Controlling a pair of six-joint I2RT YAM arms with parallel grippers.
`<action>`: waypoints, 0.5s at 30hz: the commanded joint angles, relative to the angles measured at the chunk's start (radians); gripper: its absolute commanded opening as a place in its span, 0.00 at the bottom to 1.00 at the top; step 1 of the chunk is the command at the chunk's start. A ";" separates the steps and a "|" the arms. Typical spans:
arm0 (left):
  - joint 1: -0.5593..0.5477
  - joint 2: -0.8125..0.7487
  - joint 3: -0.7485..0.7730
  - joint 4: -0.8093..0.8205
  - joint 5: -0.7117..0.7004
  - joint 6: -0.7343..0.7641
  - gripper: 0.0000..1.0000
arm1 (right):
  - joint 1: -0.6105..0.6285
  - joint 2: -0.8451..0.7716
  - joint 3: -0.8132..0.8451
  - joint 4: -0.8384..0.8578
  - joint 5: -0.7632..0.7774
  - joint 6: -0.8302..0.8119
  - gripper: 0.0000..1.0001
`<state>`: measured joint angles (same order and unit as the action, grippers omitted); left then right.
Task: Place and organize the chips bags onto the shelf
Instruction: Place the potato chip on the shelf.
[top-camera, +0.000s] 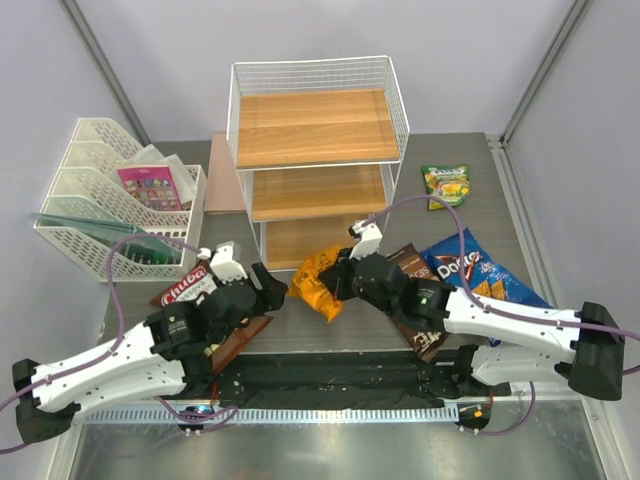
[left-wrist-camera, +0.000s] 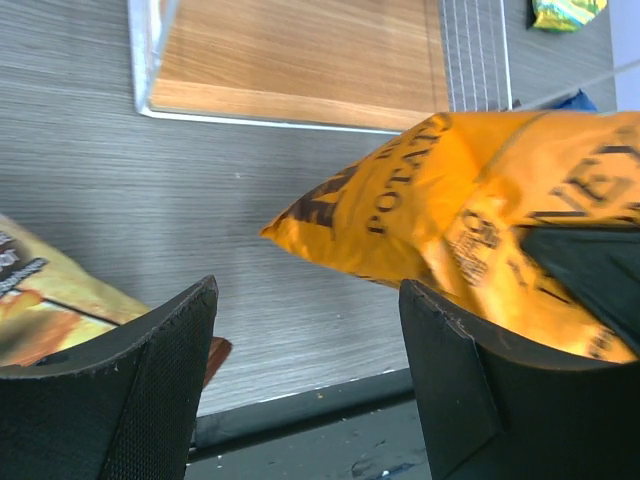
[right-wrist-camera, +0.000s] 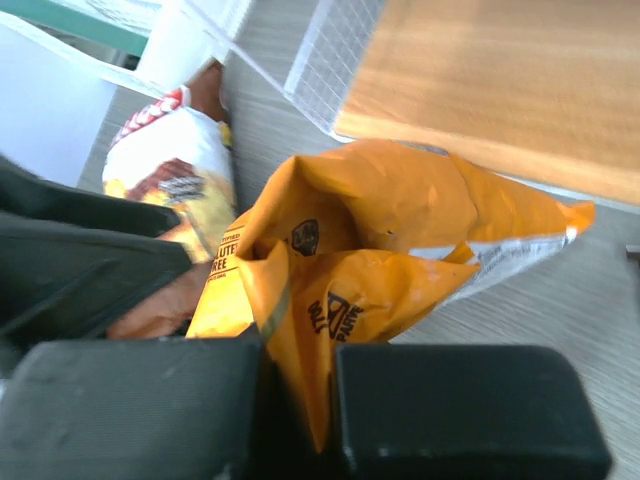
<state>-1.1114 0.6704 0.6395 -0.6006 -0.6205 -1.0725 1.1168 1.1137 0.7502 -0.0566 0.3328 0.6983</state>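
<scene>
My right gripper (right-wrist-camera: 300, 400) is shut on an edge of the orange chips bag (right-wrist-camera: 400, 250), which hangs just in front of the shelf's bottom board (right-wrist-camera: 500, 90). From above, the orange bag (top-camera: 316, 280) sits between both grippers, before the white wire shelf (top-camera: 318, 150). My left gripper (left-wrist-camera: 310, 340) is open with nothing between its fingers; the orange bag (left-wrist-camera: 450, 230) is just right of it. A brown-white bag with red lettering (top-camera: 185, 288) lies under the left arm. Under the right arm lies a dark brown bag (top-camera: 415, 300), with the blue Doritos bag (top-camera: 480, 275) beside it.
A small green-yellow bag (top-camera: 446, 185) lies right of the shelf. A white mesh file tray (top-camera: 110, 200) with a pink card packet (top-camera: 150, 187) stands at the left. A black mat (top-camera: 330, 375) runs along the near table edge.
</scene>
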 joint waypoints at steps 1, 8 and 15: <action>-0.001 -0.040 0.026 -0.074 -0.079 -0.035 0.73 | 0.069 -0.023 0.161 -0.046 0.114 -0.063 0.01; 0.001 -0.029 0.025 -0.110 -0.091 -0.072 0.73 | 0.138 -0.049 0.308 -0.267 0.198 -0.075 0.01; -0.001 -0.028 0.015 -0.099 -0.079 -0.080 0.72 | 0.141 -0.089 0.124 -0.048 0.293 -0.092 0.01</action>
<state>-1.1114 0.6441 0.6395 -0.7006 -0.6624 -1.1271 1.2549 1.0649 0.9565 -0.2737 0.5312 0.6388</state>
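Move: The orange potato chip bag is already pinched in the right hand, its body some 5 cm to the left of and 3 cm below that hand. The shelf's middle lies about 17 cm ahead and 5 cm left, roughly level. The brown chip bag lies about 20 cm to the right, level fore and aft, and the barbecue bag some 33 cm left and 3 cm back, both about 15 cm below. From the left hand, the shelf's middle is about 18 cm ahead, 12 cm right. The orange bag is hoisted in front of the shelf by the right hand, which keeps its pinch and climbs about 8 cm while easing back nearly 3 cm, then begins to come forward and rightward and settles about a centimetre lower, fingers tipping up slightly. The open, empty left hand shifts some 2 cm left, away from the bag. ##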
